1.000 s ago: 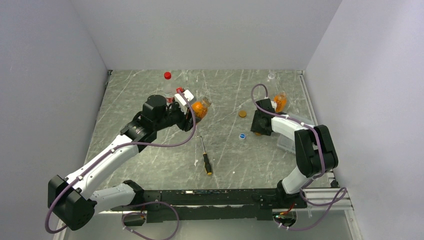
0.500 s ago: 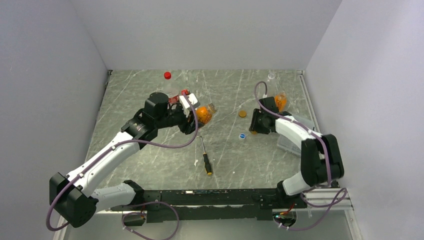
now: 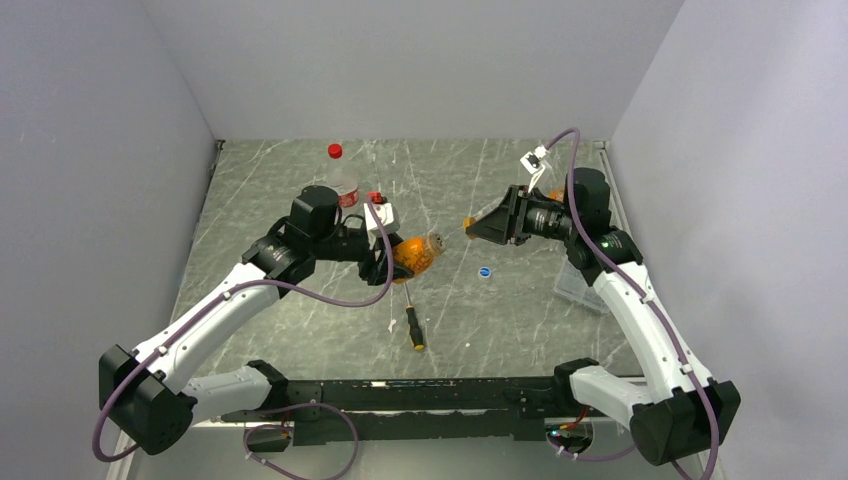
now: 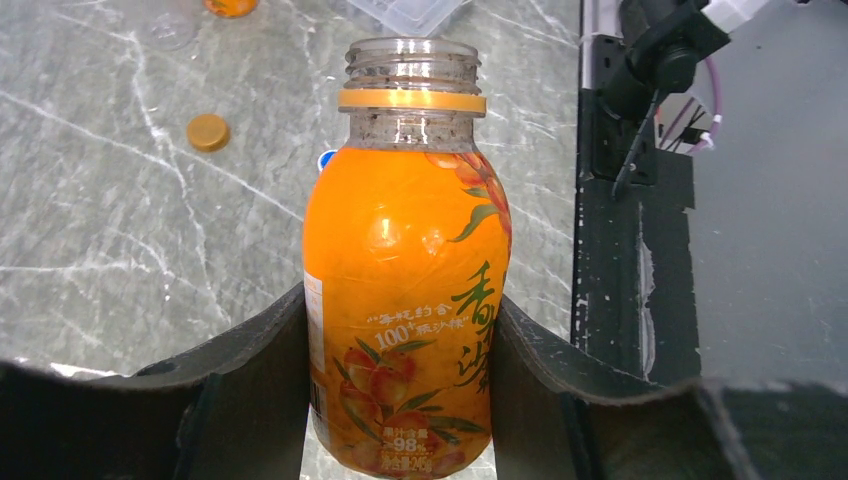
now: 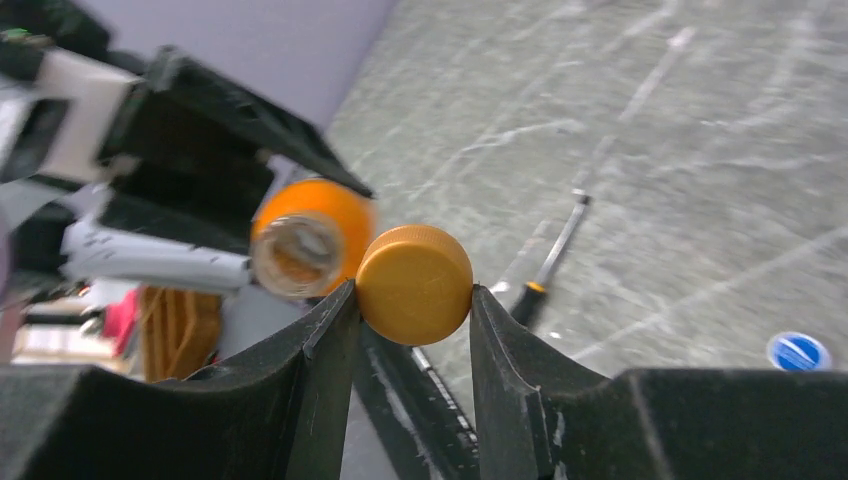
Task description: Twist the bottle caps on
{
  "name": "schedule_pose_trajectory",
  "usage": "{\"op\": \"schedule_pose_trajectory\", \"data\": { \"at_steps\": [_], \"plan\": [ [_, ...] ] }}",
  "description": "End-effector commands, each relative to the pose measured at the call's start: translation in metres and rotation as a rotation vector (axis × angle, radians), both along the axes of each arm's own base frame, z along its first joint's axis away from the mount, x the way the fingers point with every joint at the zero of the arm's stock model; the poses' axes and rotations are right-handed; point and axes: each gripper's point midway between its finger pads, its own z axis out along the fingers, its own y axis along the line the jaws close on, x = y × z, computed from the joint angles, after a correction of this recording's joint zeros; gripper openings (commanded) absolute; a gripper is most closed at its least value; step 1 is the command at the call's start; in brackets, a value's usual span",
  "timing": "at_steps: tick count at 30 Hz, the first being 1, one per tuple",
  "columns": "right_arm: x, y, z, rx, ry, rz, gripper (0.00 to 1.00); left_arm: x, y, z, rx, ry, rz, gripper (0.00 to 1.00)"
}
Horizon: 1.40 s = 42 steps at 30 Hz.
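Note:
My left gripper (image 4: 400, 303) is shut on an amber-orange bottle (image 4: 405, 300) around its body. The bottle's threaded mouth (image 4: 412, 60) is uncapped. From above, the bottle (image 3: 418, 252) lies tilted in the air, its mouth pointing right. My right gripper (image 5: 412, 296) is shut on an orange cap (image 5: 414, 284), lifted off the table. It faces the bottle's mouth (image 5: 298, 252), a short gap apart. A second orange cap (image 4: 208, 132) and a blue cap (image 3: 485, 271) lie on the table. A taller clear bottle (image 3: 340, 180) with a red cap (image 3: 335, 151) stands at the back left.
A screwdriver (image 3: 411, 318) with a black-and-orange handle lies on the marble table below the held bottle. A clear plastic box (image 3: 578, 286) sits at the right, under my right arm. Grey walls close in the left, back and right sides.
My right gripper closed on the orange cap, rose off the table and turned towards the left arm. My left gripper carried the bottle frontwards and tipped its mouth towards the cap.

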Motion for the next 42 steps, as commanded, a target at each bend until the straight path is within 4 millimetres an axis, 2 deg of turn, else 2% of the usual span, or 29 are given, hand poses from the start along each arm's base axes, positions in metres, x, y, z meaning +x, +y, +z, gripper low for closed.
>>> {"op": "schedule_pose_trajectory", "data": {
  "at_steps": [1, 5, 14, 20, 30, 39, 42],
  "plan": [
    [-0.036, 0.020, 0.047, 0.166, -0.086, 0.223, 0.24, -0.013, -0.004, 0.024, -0.077, -0.048, -0.087, 0.23],
    [-0.048, 0.030, 0.061, 0.220, -0.117, 0.293, 0.25, -0.017, -0.005, 0.031, -0.109, -0.062, -0.101, 0.21],
    [-0.062, 0.054, 0.058, 0.183, -0.129, 0.377, 0.24, -0.023, -0.010, 0.040, -0.150, -0.065, -0.152, 0.19],
    [-0.075, 0.066, 0.060, 0.159, -0.153, 0.436, 0.24, -0.022, -0.010, 0.036, -0.140, -0.059, -0.149, 0.16],
    [-0.083, 0.070, 0.052, 0.087, -0.163, 0.470, 0.24, -0.021, -0.011, 0.034, -0.105, -0.044, -0.173, 0.00],
    [-0.092, 0.076, 0.046, 0.047, -0.179, 0.501, 0.23, -0.018, -0.014, 0.043, -0.141, -0.043, -0.161, 0.00],
    [-0.087, 0.077, 0.040, 0.030, -0.136, 0.485, 0.23, -0.007, -0.015, 0.048, -0.156, -0.079, -0.108, 0.00]
  ]
}}
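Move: My right hand already holds an orange cap. The open neck of the orange bottle in my left hand lies about 4 cm back, 7 cm to the right hand's left and 2 cm higher; from my left hand the cap is roughly 5 cm ahead, 13 cm right and 2 cm up. On the table some 27 cm below my right hand, the blue cap lies 5 cm ahead and 5 cm right, the screwdriver 5 cm back and 11 cm left. I bring the orange cap back and left onto the bottle's mouth, about 7 cm each way, rising some 4 cm early and easing down a little at the end, while my right hand swings roughly 25 degrees counter-clockwise to face the neck. My left hand keeps its grip on the bottle, drawing back 2 to 3 cm and turning slightly clockwise. Both hands' fingers stay closed on what they hold. ##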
